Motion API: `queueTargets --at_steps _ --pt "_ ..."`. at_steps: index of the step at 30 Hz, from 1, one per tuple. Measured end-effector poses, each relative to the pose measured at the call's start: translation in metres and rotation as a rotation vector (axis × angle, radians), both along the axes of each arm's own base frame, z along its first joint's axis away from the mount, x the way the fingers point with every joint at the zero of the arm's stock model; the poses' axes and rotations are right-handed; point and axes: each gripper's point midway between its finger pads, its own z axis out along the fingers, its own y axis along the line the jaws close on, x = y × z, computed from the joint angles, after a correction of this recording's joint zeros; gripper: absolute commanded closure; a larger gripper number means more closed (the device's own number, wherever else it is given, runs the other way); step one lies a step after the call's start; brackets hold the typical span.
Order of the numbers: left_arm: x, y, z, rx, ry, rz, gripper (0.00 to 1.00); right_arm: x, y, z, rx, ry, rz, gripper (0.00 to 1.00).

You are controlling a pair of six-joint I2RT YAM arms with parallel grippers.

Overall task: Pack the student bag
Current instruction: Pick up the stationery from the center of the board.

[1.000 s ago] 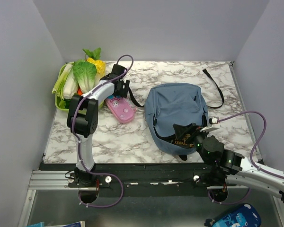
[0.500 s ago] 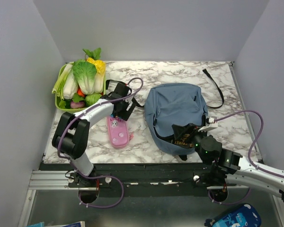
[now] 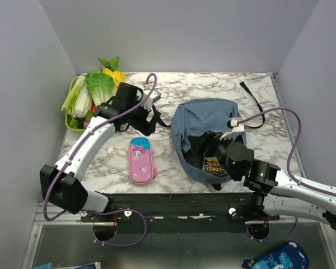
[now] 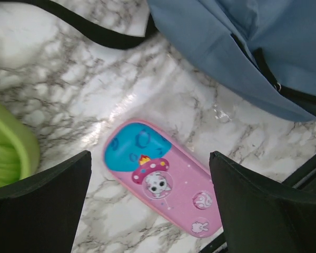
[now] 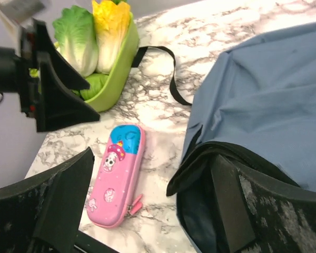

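The student bag (image 3: 208, 126), dusty blue with black straps, lies right of centre with its dark mouth facing the near edge; a dark book (image 3: 215, 165) shows inside. My right gripper (image 3: 200, 144) hovers open at that mouth. In its wrist view one finger (image 5: 237, 208) sits by the bag's black rim (image 5: 221, 150). A pink pencil case (image 3: 141, 161) lies flat on the marble, left of the bag. My left gripper (image 3: 144, 123) hangs open above and behind it. The pencil case (image 4: 160, 182) shows between the spread fingers, untouched.
A green basket (image 3: 69, 119) of toy vegetables stands at the back left. The bag's black strap (image 3: 256, 105) trails to the back right, another strap (image 4: 95, 32) runs under my left arm. A bright-blue pouch (image 3: 277, 259) lies below the table's front edge.
The pencil case has moved from beside the basket toward the near edge. My left gripper has pulled back and up from it. My right gripper has moved forward over the bag's mouth.
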Motion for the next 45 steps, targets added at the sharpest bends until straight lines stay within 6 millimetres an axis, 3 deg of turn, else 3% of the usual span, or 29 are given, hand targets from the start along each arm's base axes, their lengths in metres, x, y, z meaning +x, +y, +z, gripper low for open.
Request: queueTargets --at_steps 3,5,7,10,12,15,23,29,38,45 --pt "0.014 0.024 0.037 -0.034 -0.093 0.034 0.01 -0.005 0.017 0.018 0.0 -0.004 0.05 0.0" --pt "0.018 0.052 0.038 -0.005 -0.121 0.071 0.01 -0.011 0.036 0.024 -0.005 0.005 0.108 0.01" --pt "0.014 0.074 0.02 0.045 -0.102 0.078 0.02 -0.021 0.063 0.029 -0.013 0.018 0.186 0.01" --pt "-0.008 0.103 -0.032 0.138 0.011 0.053 0.05 -0.042 0.116 0.019 -0.062 0.059 0.324 0.02" --pt "-0.026 0.118 -0.06 0.182 0.085 0.032 0.05 -0.055 0.149 -0.005 -0.111 0.113 0.408 0.01" --pt "-0.042 0.133 -0.083 0.23 0.136 -0.002 0.05 -0.073 0.171 -0.047 -0.186 0.187 0.485 0.0" --pt "-0.052 0.14 -0.106 0.278 0.122 -0.083 0.05 -0.054 0.191 -0.129 -0.223 0.332 0.501 0.0" --pt "-0.052 0.142 -0.129 0.295 0.092 -0.117 0.05 -0.043 0.193 -0.178 -0.186 0.416 0.516 0.0" --pt "-0.043 0.14 -0.148 0.278 0.076 -0.13 0.05 -0.014 0.206 -0.199 -0.063 0.451 0.508 0.01" --pt "-0.04 0.133 -0.157 0.232 0.079 -0.139 0.06 0.004 0.2 -0.212 0.025 0.518 0.49 0.02"
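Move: The pink pencil case, the stationery to pick up, lies about 7 cm to the left of my left hand, 5 cm nearer me and some 17 cm below. The blue bag's middle is roughly 23 cm to this hand's right and 4 cm farther out; the vegetable basket is about 28 cm left and 24 cm ahead. From my right hand the case is some 24 cm left, 3 cm back and 25 cm down, the bag 6 cm left and 6 cm ahead. I bring both open grippers down to flank the pencil case. My right hand leaves the bag, sweeping about 20 cm left and dipping back before it comes forward again, and sinks some 21 cm to the case's right side, turning counter-clockwise and tipping down. My left hand lifts briefly, then sinks and swings left across to the case's left side, easing back a little, its fingers turning more steeply down. ##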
